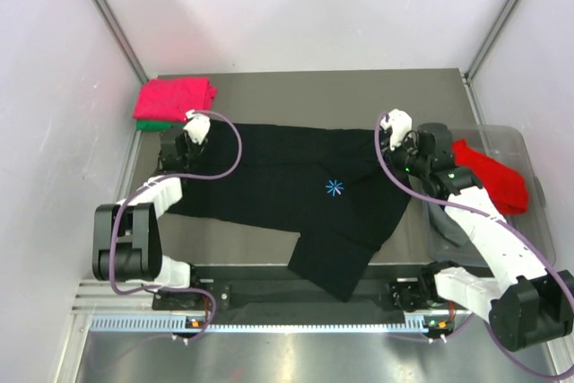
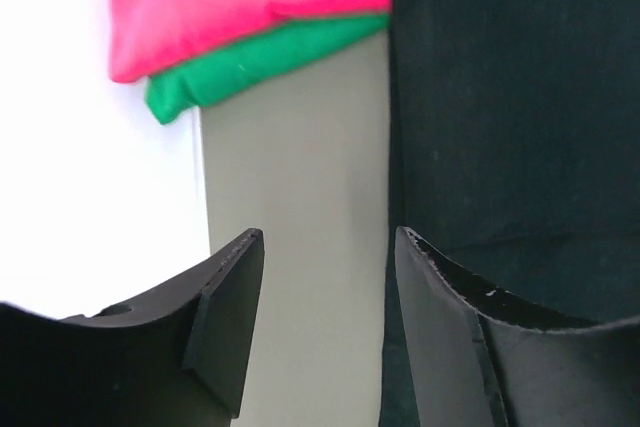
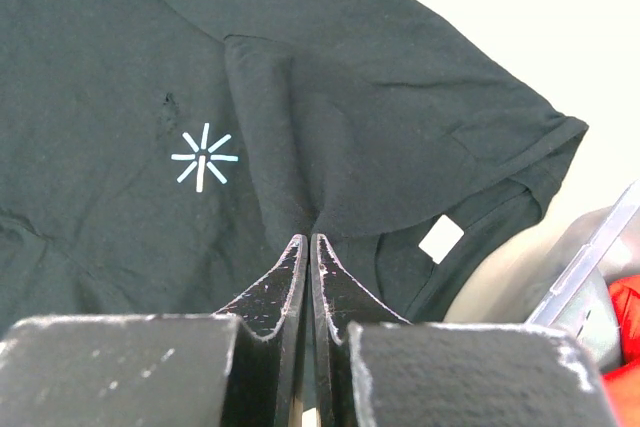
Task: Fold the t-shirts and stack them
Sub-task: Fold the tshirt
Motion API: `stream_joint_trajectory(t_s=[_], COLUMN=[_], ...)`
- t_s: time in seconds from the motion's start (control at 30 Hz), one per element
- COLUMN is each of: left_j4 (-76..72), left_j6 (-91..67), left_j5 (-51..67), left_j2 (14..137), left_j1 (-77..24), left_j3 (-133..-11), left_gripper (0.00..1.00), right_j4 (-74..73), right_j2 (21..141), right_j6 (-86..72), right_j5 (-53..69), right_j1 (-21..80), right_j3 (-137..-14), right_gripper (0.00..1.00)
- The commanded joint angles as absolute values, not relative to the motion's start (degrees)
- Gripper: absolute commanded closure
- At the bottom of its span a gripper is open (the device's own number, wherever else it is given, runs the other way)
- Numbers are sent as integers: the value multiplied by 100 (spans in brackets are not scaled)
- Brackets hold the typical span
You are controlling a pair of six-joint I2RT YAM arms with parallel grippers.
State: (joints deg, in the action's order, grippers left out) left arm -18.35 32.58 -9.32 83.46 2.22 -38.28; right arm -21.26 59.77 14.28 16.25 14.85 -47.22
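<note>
A black t-shirt [image 1: 296,186] with a small light-blue star print [image 3: 203,157] and a white tag [image 3: 441,238] lies spread across the table, one part hanging toward the near edge. My right gripper [image 3: 308,243] is shut on a pinched ridge of the black t-shirt [image 3: 380,97] near its collar. At the shirt's far-left corner my left gripper [image 2: 325,247] is open over bare table, its right finger [image 2: 440,317] at the edge of the black t-shirt [image 2: 520,97]. A folded pink-red t-shirt [image 1: 175,96] lies on a green one [image 2: 260,62] at the back left.
A clear plastic bin [image 1: 525,145] stands at the right edge of the table with a red t-shirt [image 1: 491,177] in it. White walls close in the left, back and right sides. The arm bases sit along a rail [image 1: 296,298] at the near edge.
</note>
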Motion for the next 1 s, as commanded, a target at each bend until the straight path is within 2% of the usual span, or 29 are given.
stream_joint_trajectory(t_s=[0.0, 0.13, 0.23, 0.27, 0.4, 0.6, 0.77, 0.83, 0.87, 0.9, 0.93, 0.97], left_j4=[-1514, -995, -405, -274, 263, 158, 176, 167, 167, 150, 158, 158], left_j6=[2831, 2498, 2145, 2092, 1820, 1775, 1661, 1609, 1600, 1600, 1574, 1565], left_j5=[-913, -327, 377, 500, 571, 615, 703, 703, 703, 712, 721, 729], left_j2=[8094, 8226, 8577, 8778, 9158, 9079, 8992, 8930, 8860, 8825, 8789, 8702], left_j1=[255, 246, 237, 237, 229, 237, 237, 237, 229, 229, 229, 229], left_j3=[-4340, -4806, -5290, -5491, -5748, -5476, -5327, -5256, -5178, -5133, -5089, -5019], left_gripper=[40, 46, 59, 73, 89, 91, 91, 91, 91, 91, 91, 91], right_j4=[-1837, -1749, -1679, -1670, -1416, -723, -396, -430, -405, -361, -326, -316], right_j2=[5977, 6073, 6345, 6433, 6881, 7662, 8463, 8666, 8649, 8492, 8377, 8228], right_j6=[1397, 1406, 1441, 1476, 1538, 1819, 1881, 1776, 1801, 1828, 1924, 1994], right_j5=[1723, 1670, 1591, 1547, 1380, 923, 415, 98, -199, -307, -351, -317], right_j1=[1547, 1547, 1556, 1547, 1547, 1547, 1538, 1529, 1529, 1538, 1538, 1573], right_j3=[-4720, -4746, -4860, -4895, -4992, -5343, -6151, -6449, -6477, -6451, -6268, -6171], right_gripper=[100, 100, 100, 100, 100, 100, 100, 89, 76, 70, 57, 50])
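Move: The folded-over layer's near-left corner lies about 3 cm to the left hand's right, 1 cm ahead and 3 cm below; the red-and-green stack is some 19 cm ahead, 2 cm left and 2 cm below. For the right hand, the black t-shirt's far edge is roughly 18 cm ahead, 1 cm left; the white label 7 cm ahead, 3 cm right; the blue logo 2 cm ahead, 15 cm left, all about 10 cm below. Swing the right gripper down some 5 cm and forward about 13 cm in all towards the t-shirt's far edge, still pinching the folded layer, then rise and half-open the fingers at the end. Lift the empty left gripper forward, then lower and draw it back, shifting right past the layer's corner to just above or on the cloth, fingers closing almost shut and its left side rolling down some 20 degrees. ##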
